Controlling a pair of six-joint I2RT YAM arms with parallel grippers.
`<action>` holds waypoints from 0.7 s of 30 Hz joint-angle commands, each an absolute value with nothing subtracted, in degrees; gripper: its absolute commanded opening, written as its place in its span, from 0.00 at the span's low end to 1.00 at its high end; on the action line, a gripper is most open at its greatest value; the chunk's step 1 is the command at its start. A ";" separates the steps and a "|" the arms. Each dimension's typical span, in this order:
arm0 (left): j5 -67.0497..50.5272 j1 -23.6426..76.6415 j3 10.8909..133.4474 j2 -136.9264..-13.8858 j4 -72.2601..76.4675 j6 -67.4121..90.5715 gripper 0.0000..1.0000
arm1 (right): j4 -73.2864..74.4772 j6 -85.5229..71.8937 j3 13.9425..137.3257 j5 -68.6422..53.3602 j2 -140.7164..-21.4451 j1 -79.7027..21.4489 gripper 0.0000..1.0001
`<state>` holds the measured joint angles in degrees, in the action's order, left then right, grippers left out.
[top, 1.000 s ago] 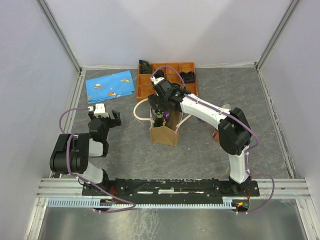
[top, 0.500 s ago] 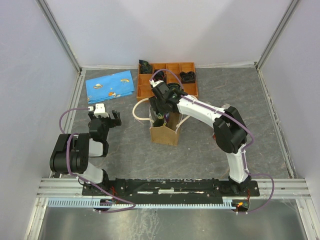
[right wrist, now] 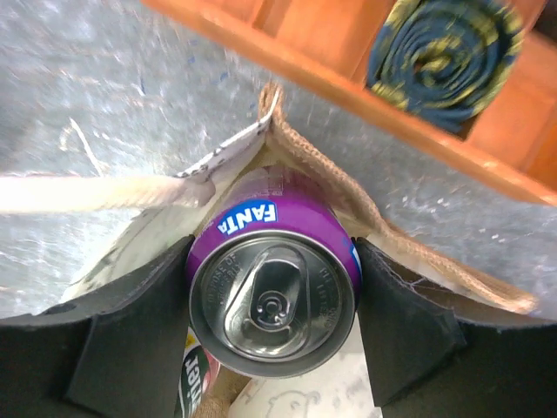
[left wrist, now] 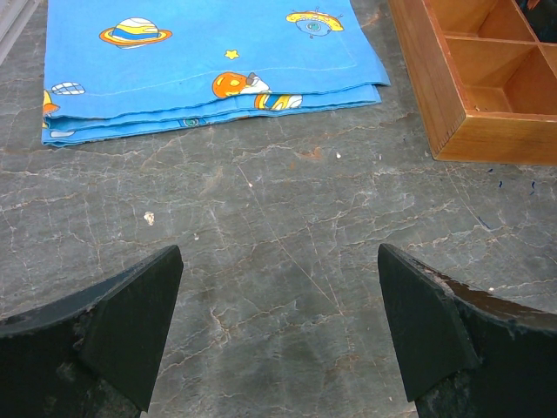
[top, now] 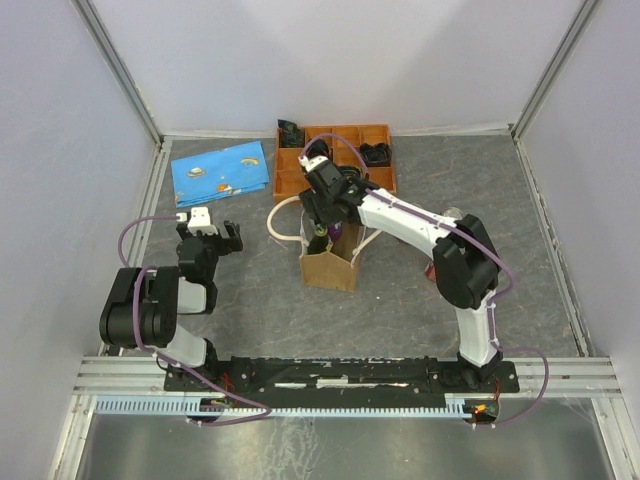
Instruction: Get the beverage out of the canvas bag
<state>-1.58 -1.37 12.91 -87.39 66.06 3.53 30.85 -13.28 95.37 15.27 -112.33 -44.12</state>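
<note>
The tan canvas bag (top: pixel 330 263) stands upright mid-table with cream rope handles (top: pixel 277 226). My right gripper (top: pixel 320 228) reaches into its mouth from above. In the right wrist view its jaws are shut on a purple Fanta can (right wrist: pixel 274 296), the beverage, one finger on each side. The can's silver top shows and its body is partly inside the bag's rim (right wrist: pixel 324 187). Another item (right wrist: pixel 193 383) lies beside it in the bag. My left gripper (top: pixel 205 232) is open and empty over bare table at the left, its fingertips (left wrist: pixel 144 305) wide apart.
An orange-brown compartment tray (top: pixel 375 180) stands just behind the bag, holding a rolled dark cloth (right wrist: pixel 448 54) and other dark items. A folded blue space-print cloth (top: pixel 221 171) lies at the back left, and shows in the left wrist view (left wrist: pixel 209 57). Walls enclose the table.
The right gripper dipped toward the bag and then rose slightly, staying over the bag's mouth. The left arm has not moved.
</note>
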 commanded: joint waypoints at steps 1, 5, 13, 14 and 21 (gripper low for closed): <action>-1.04 -1.15 13.18 -87.12 68.24 1.49 0.99 | 21.07 -9.89 97.50 18.57 -99.54 -44.13 0.00; -1.03 -1.14 13.18 -87.12 68.21 1.49 0.99 | 18.44 -9.05 96.20 20.34 -93.91 -44.16 0.00; -1.01 -1.14 13.18 -87.13 68.16 1.44 0.99 | 16.18 -6.95 87.58 30.93 -78.19 -44.15 0.00; -0.99 -1.10 13.18 -87.17 68.19 1.40 0.99 | 16.62 -6.75 86.25 33.80 -76.32 -44.12 0.00; -0.99 -1.12 13.18 -87.17 68.23 1.44 0.99 | 23.06 -10.55 74.04 46.24 -64.73 -43.96 0.00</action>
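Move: The right hand already holds the last purple can, raised a few centimetres inside the bag's far part. Of the cans out on the table to the bag's right, the standing purple can is roughly level ahead, 19 cm to the right and 7 cm lower; the red can is about 25 cm right and 9 cm back. The bottle stands 6 cm back and 2 cm left, the wooden tray 17 cm ahead. From the left hand the standing purple can is about 46 cm right, level ahead. Keeping its two-pad pinch round the upper part of the purple can, the right hand pulls it steeply up out of the canvas bag by about 23 cm, its fingers swinging up some 30 degrees from their downward slant. Once well into the rise it also sweeps right, about 14 cm in all and faster towards the end, drawing back a little to pass high over the bag's right rim while the hand turns slightly clockwise. ##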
